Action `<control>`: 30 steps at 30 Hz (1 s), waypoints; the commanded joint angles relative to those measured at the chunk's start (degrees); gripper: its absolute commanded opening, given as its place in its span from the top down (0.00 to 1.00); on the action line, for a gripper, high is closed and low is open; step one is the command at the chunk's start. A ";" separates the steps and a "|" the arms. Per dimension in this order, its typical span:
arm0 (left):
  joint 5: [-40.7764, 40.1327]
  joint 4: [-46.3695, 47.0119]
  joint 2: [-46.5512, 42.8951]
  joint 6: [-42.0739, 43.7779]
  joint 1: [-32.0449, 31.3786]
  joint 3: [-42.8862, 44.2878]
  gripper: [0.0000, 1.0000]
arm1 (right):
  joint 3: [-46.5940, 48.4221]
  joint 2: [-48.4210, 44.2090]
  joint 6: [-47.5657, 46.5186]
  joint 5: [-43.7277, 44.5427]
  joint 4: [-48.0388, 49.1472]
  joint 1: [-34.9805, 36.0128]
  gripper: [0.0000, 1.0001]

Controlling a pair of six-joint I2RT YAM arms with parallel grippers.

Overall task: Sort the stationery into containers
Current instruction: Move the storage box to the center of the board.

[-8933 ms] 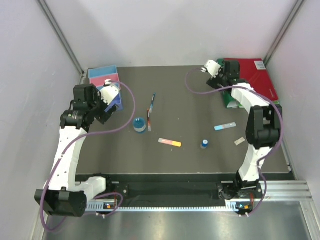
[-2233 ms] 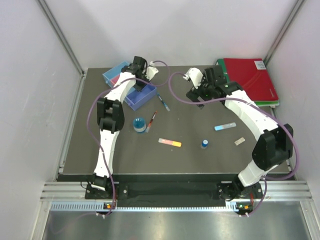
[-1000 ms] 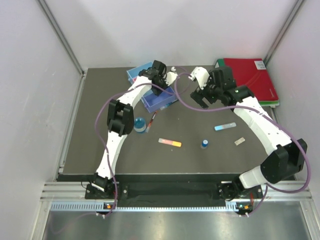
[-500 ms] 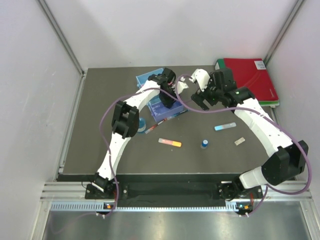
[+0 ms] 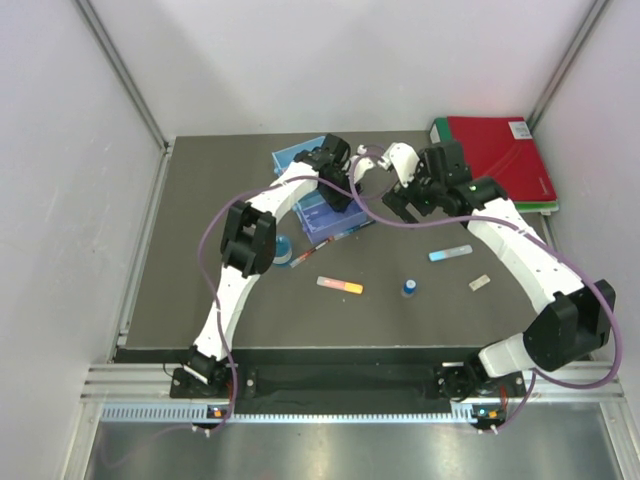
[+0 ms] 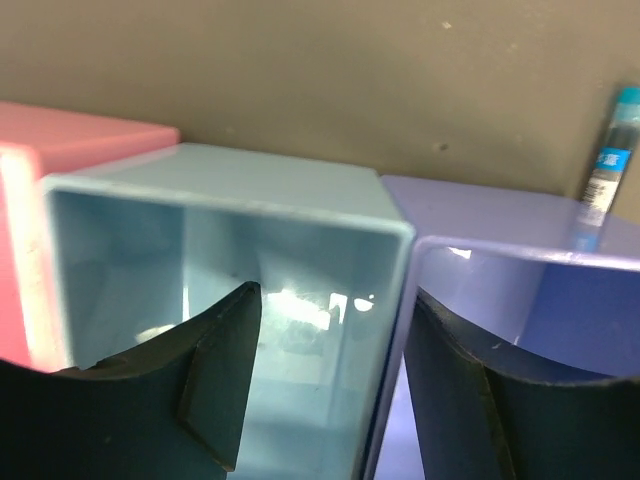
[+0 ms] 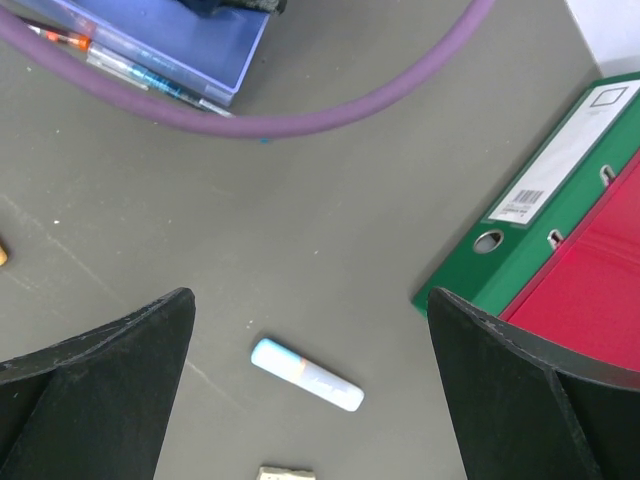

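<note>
The containers (image 5: 296, 156) stand in a row at the back centre of the table. My left gripper (image 5: 335, 190) hangs over them. In the left wrist view the left gripper (image 6: 335, 300) is open, its fingers astride the wall between the light blue bin (image 6: 230, 260) and the purple bin (image 6: 520, 290), touching neither side. My right gripper (image 7: 310, 300) is open above the table, with a light blue bar (image 7: 306, 374) below it. Pens (image 5: 332, 238) lie against the purple bin. A round blue jar (image 5: 283, 250), a pink-orange bar (image 5: 340, 286), a blue-capped bottle (image 5: 409, 289) and a pale tag (image 5: 480, 283) lie loose.
Red and green binders (image 5: 500, 160) lie at the back right, and the green binder (image 7: 560, 220) is close to my right gripper. A purple cable (image 7: 300, 120) crosses the right wrist view. A pink bin (image 6: 40, 170) adjoins the light blue one.
The left arm dragged the row of containers a long way to the right, pushing the pens along. Its jaws then opened off the bin wall. The right arm shifted clearly.
</note>
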 commanded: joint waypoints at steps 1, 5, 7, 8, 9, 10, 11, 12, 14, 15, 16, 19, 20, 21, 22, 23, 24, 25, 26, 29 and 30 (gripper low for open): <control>-1.75 5.10 -7.42 -0.93 0.32 -2.50 0.38 | -0.70 -2.19 1.54 -0.91 1.70 -0.15 0.00; -1.14 5.90 -10.76 -1.63 0.40 -3.04 0.38 | -0.70 -1.75 1.80 -1.09 1.97 -0.15 0.00; -0.44 5.55 -12.25 -2.16 0.40 -2.86 0.37 | -0.35 -1.58 1.71 -1.00 2.05 -0.24 0.00; -0.26 5.11 -12.87 -2.42 0.32 -2.77 0.37 | 0.00 -1.49 1.71 -1.00 2.05 -0.15 0.00; 0.00 4.85 -13.57 -2.43 0.32 -2.77 0.37 | 0.18 -1.32 1.71 -1.00 2.05 -0.15 0.00; 0.09 4.67 -14.71 -2.60 0.32 -2.77 0.37 | 0.26 -1.23 1.71 -0.91 2.05 -0.15 0.00; -0.08 4.41 -15.42 -2.60 0.32 -2.77 0.37 | 0.26 -1.14 1.80 -0.91 2.23 -0.24 0.00; -0.34 4.06 -16.21 -2.52 0.32 -3.03 0.37 | 0.26 -0.96 2.06 -0.65 2.40 -0.24 0.00; -2.45 4.66 -18.93 -1.82 0.49 -4.17 0.37 | -0.35 -0.61 3.29 -0.47 3.11 -0.33 0.00; -3.50 6.41 -19.98 -1.55 0.67 -6.70 0.38 | -0.61 -0.18 3.73 -0.65 3.37 -0.33 0.00; -6.99 8.17 -22.52 -1.46 0.84 -8.47 0.38 | -0.70 0.18 4.95 -0.82 4.16 -0.42 0.00; -14.02 15.20 -27.00 -0.76 1.90 -16.46 0.38 | -0.53 2.63 7.59 -1.88 5.39 -0.50 0.00; -17.62 16.96 -27.98 -0.32 2.33 -18.48 0.38 | 0.26 4.56 8.12 -2.49 5.57 -0.68 0.00; -19.57 18.97 -28.95 0.12 3.38 -22.33 0.38 | 0.87 5.71 8.56 -2.84 5.57 -0.59 0.00; -21.16 21.95 -30.44 0.30 4.00 -24.11 0.38 | 1.75 6.94 9.44 -3.28 5.74 -0.77 0.00; -23.26 22.85 -31.06 1.08 5.23 -26.48 0.38 | 3.50 9.38 9.88 -3.98 5.75 -0.68 0.00; -23.72 23.30 -31.33 1.35 5.85 -27.37 0.39 | 4.39 10.63 10.32 -4.51 6.01 -0.68 0.00; -24.33 23.91 -32.03 1.44 6.46 -28.08 0.39 | 5.35 11.86 10.85 -5.04 6.10 -0.68 0.00; -24.69 23.92 -32.21 1.18 7.95 -29.13 0.39 | 7.28 14.39 11.03 -5.74 6.18 -0.68 0.00; -24.61 23.57 -33.00 0.30 10.24 -30.19 0.39 | 12.80 19.93 11.82 -6.97 6.10 -0.77 0.00; -24.26 23.39 -33.09 0.21 10.68 -30.45 0.39 | 14.31 21.26 11.91 -7.33 6.10 -0.68 0.00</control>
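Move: The storage box's middle lies about 3 cm ahead, 3 cm left and 3 cm below the left hand, whose open fingers straddle a divider. From that hand, the blue pen is about 7 cm back and 4 cm right, the tape roll some 12 cm back and 13 cm left, both 6 cm down. From the right hand, the box's middle is about 11 cm ahead, 15 cm left and 19 cm below; the highlighter is 2 cm back, 13 cm right, 22 cm below. The open left hand lifts 15 cm off the box, then swings left; the right sinks towards the box. ##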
